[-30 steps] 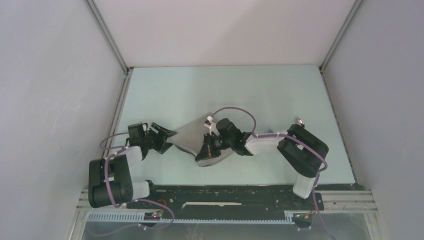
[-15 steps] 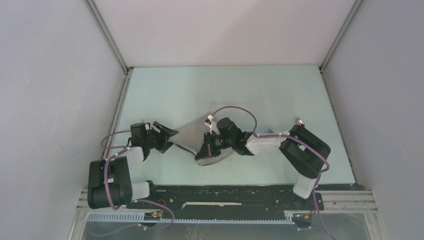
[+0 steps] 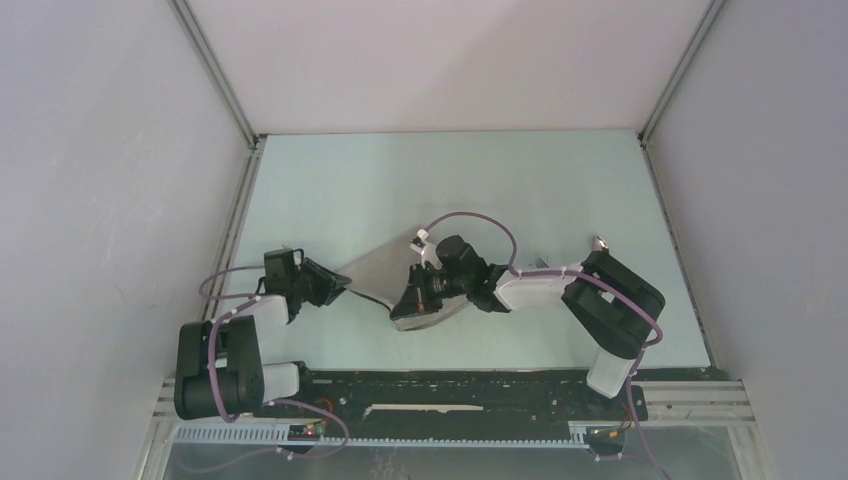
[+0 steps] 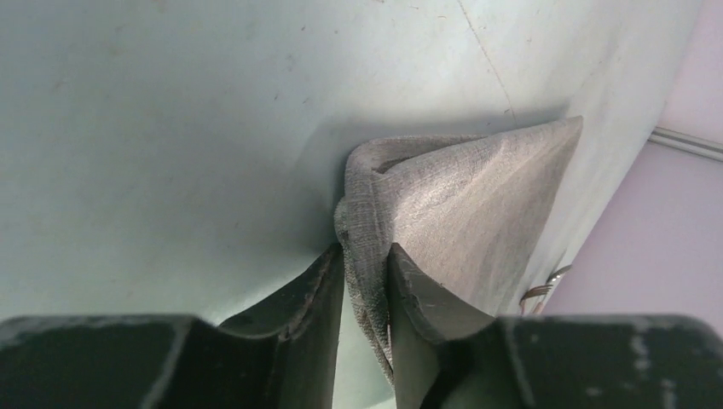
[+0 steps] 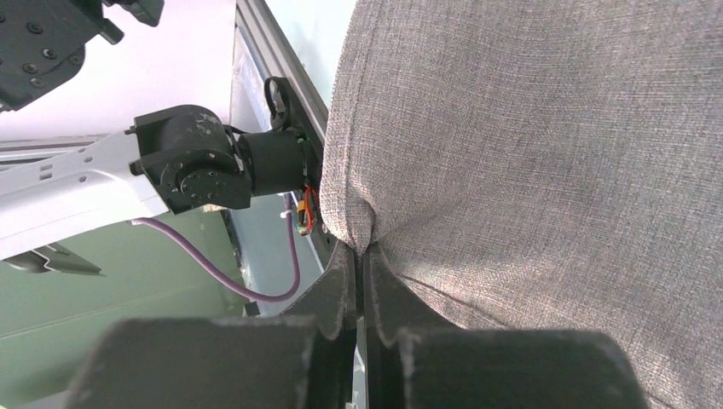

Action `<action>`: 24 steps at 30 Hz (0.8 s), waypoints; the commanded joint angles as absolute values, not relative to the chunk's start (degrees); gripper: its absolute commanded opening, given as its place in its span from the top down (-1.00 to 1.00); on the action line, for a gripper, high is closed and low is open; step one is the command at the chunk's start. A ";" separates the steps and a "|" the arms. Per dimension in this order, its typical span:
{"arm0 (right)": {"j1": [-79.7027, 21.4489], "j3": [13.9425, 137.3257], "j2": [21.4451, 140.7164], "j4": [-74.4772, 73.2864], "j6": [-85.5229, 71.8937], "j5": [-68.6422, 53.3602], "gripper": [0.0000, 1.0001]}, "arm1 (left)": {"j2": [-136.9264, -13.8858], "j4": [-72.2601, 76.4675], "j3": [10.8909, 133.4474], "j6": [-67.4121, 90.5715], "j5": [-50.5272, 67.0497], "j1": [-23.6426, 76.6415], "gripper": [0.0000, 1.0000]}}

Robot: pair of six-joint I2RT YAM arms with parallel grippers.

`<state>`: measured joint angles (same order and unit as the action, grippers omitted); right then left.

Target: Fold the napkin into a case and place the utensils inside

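The grey-beige napkin (image 3: 375, 268) is bunched and lifted between my two grippers near the middle of the pale table (image 3: 450, 180). My left gripper (image 3: 338, 288) is at its left corner. In the left wrist view the left gripper (image 4: 367, 256) is closing on a folded edge of the napkin (image 4: 469, 204). My right gripper (image 3: 408, 305) holds the napkin's near right part. The right gripper (image 5: 362, 251) is shut on a pinch of the napkin (image 5: 529, 153). Fork tines (image 4: 541, 288) peek out beyond the cloth. No case shows.
A small metal tip (image 3: 600, 242) lies by the right arm's elbow (image 3: 610, 300). A black rail (image 3: 450, 385) runs along the table's near edge. Grey walls close in the left, right and back sides. The left arm (image 5: 187, 162) shows in the right wrist view.
My left gripper has edged right and its jaws are closing onto the napkin's left corner. The right gripper stays shut on the cloth in the same place.
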<state>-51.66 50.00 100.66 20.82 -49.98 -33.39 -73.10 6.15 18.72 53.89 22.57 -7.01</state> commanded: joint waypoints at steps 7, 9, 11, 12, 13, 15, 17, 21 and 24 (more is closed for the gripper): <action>-50.32 45.49 101.61 21.40 -50.43 -34.37 1.00 | -68.18 -3.23 23.37 51.13 12.19 0.92 0.88; -49.30 44.67 102.05 20.26 -50.07 -34.74 1.00 | -68.76 -5.05 26.51 51.28 9.52 3.77 0.89; -48.09 43.75 102.75 19.11 -49.48 -35.04 1.00 | -69.76 -6.56 29.26 51.45 7.22 6.51 0.91; -47.37 43.35 103.05 18.56 -49.10 -35.26 1.00 | -70.35 -7.66 30.60 51.62 6.02 7.89 0.93; -46.33 42.82 103.35 18.13 -48.79 -35.55 1.00 | -71.06 -8.41 32.13 51.72 4.93 9.24 0.95; -44.86 42.14 104.03 17.47 -48.11 -36.45 1.00 | -72.86 -9.91 35.04 51.97 2.71 11.72 1.00; -43.82 41.57 104.57 17.14 -47.46 -37.40 1.00 | -74.66 -10.65 37.52 52.28 1.23 13.73 1.00; -42.11 41.32 104.23 15.10 -45.24 -37.68 1.00 | -80.17 -11.34 42.68 53.22 0.59 16.86 1.00; -40.50 41.25 104.11 14.05 -44.09 -38.15 1.00 | -84.27 -12.22 46.68 53.35 0.11 19.38 1.00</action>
<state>-42.15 41.91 104.27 17.02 -47.70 -36.53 -80.42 -11.09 41.17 52.58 3.60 16.88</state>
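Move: Between the left hand's still part-open fingers lies the napkin's left corner, about 1 cm below the hand point; the raised corner held by the right hand is some 11 cm right, 9 cm back and 7 cm up, and the napkin's far corner about 17 cm right and 12 cm ahead. From the right hand, the napkin's near edge lies roughly 5 cm right, level fore and aft, 8 cm down; the far corner is about 6 cm right and 21 cm ahead. Closing its fingers to pinch the napkin's left corner, the left hand draws back about 1 cm, then swings right some 7 cm, rising and moving forward, while it rolls its left side up about 15 degrees. The right hand keeps its pinch and goes down and right about 7 cm each, towards the table, fingers tipping slightly lower. ##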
